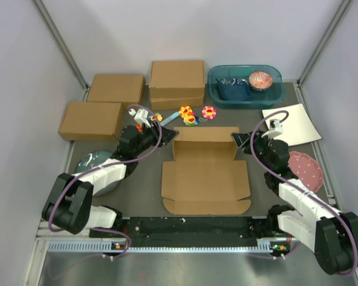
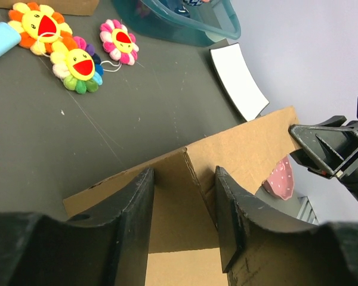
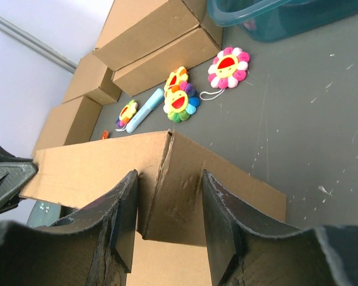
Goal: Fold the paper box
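The paper box (image 1: 206,185) lies as a flat brown die-cut piece at mid-table, its back wall standing upright. My left gripper (image 1: 164,136) is at the wall's left corner and my right gripper (image 1: 240,142) at its right corner. In the left wrist view the gripper (image 2: 184,179) straddles the corner of the box (image 2: 256,143): one finger lies on the wall, the other on the folded side tab. In the right wrist view the gripper (image 3: 169,185) pinches the opposite corner of the box (image 3: 95,167) the same way, with creases on the tab.
Four ready-made cardboard boxes (image 1: 176,80) (image 1: 115,88) (image 1: 90,119) stand at the back left. A teal bin (image 1: 244,85) is at the back right. Plush flowers (image 1: 191,115) lie behind the wall. A white sheet (image 1: 291,124) and a pink plate (image 1: 304,168) sit on the right, a grey dish (image 1: 95,164) on the left.
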Controlling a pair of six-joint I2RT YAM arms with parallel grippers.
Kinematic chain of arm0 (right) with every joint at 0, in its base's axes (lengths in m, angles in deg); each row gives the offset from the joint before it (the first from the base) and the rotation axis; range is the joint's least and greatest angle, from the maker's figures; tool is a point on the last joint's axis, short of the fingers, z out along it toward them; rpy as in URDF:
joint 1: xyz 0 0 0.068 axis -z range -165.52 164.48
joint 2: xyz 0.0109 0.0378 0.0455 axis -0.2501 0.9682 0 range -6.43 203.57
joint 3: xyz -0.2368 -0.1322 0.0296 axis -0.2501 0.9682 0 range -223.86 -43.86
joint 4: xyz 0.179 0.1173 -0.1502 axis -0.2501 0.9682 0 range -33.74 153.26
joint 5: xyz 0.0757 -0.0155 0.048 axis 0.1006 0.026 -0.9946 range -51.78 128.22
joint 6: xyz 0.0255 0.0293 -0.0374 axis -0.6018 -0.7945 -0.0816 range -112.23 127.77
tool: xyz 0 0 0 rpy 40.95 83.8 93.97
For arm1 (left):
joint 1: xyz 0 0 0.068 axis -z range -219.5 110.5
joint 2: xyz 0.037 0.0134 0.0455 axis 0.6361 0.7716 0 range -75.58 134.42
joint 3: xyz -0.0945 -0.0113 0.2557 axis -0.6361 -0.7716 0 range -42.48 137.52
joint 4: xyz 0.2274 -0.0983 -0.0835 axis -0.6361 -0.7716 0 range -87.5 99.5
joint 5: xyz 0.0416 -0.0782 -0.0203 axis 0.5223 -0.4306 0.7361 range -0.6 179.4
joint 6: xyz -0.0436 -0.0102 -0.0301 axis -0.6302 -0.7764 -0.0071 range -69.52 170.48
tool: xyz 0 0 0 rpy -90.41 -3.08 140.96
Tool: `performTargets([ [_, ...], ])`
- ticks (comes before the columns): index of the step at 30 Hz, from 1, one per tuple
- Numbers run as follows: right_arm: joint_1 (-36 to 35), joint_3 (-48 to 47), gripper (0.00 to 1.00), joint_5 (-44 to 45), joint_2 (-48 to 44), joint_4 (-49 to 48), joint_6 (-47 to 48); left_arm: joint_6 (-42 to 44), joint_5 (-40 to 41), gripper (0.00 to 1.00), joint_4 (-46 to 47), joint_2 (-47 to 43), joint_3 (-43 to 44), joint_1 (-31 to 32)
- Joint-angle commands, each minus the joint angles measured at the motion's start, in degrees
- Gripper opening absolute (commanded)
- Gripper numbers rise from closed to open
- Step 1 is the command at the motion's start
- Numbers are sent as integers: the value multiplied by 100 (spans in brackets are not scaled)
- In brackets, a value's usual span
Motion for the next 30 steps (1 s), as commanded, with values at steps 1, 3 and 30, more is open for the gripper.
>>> performTargets([
  [1, 38, 400, 35, 179, 274, 1159, 316, 416, 350, 36, -1300, 406, -364, 28],
  [3, 47, 435, 35, 179, 318, 1176, 316, 398, 341, 34, -1265, 476, -373, 28],
  [30, 38, -1752, 75, 829, -569, 3654, 738, 784, 895, 69, -3267, -630, 1277, 46],
])
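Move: Each hand already has its fingers astride an upper far corner of the upright box, the left hand's about 1 cm to its right and the right hand's about 1 cm to its left, both about 1 cm below the hand point. From the left hand, the blue tube lies roughly 8 cm ahead and 2 cm left, and the rainbow flower 8 cm ahead and 6 cm right. From the right hand, the pink flower lies about 12 cm ahead and 11 cm left, and the flat lid panel 17 cm back and 12 cm left. All four sit some 8 cm below. With the fingers still closed on the two far corners, both hands first ease down and slightly forward, each by barely half a centimetre, then reverse upward. As they rise about 1 cm they open their fingers and draw outward off the corners, the left hand going about 1.5 cm left and the right hand nearly 2 cm right and 1 cm back, each wrist rolling and tipping its fingertips slightly down, some 10 degrees in all. ##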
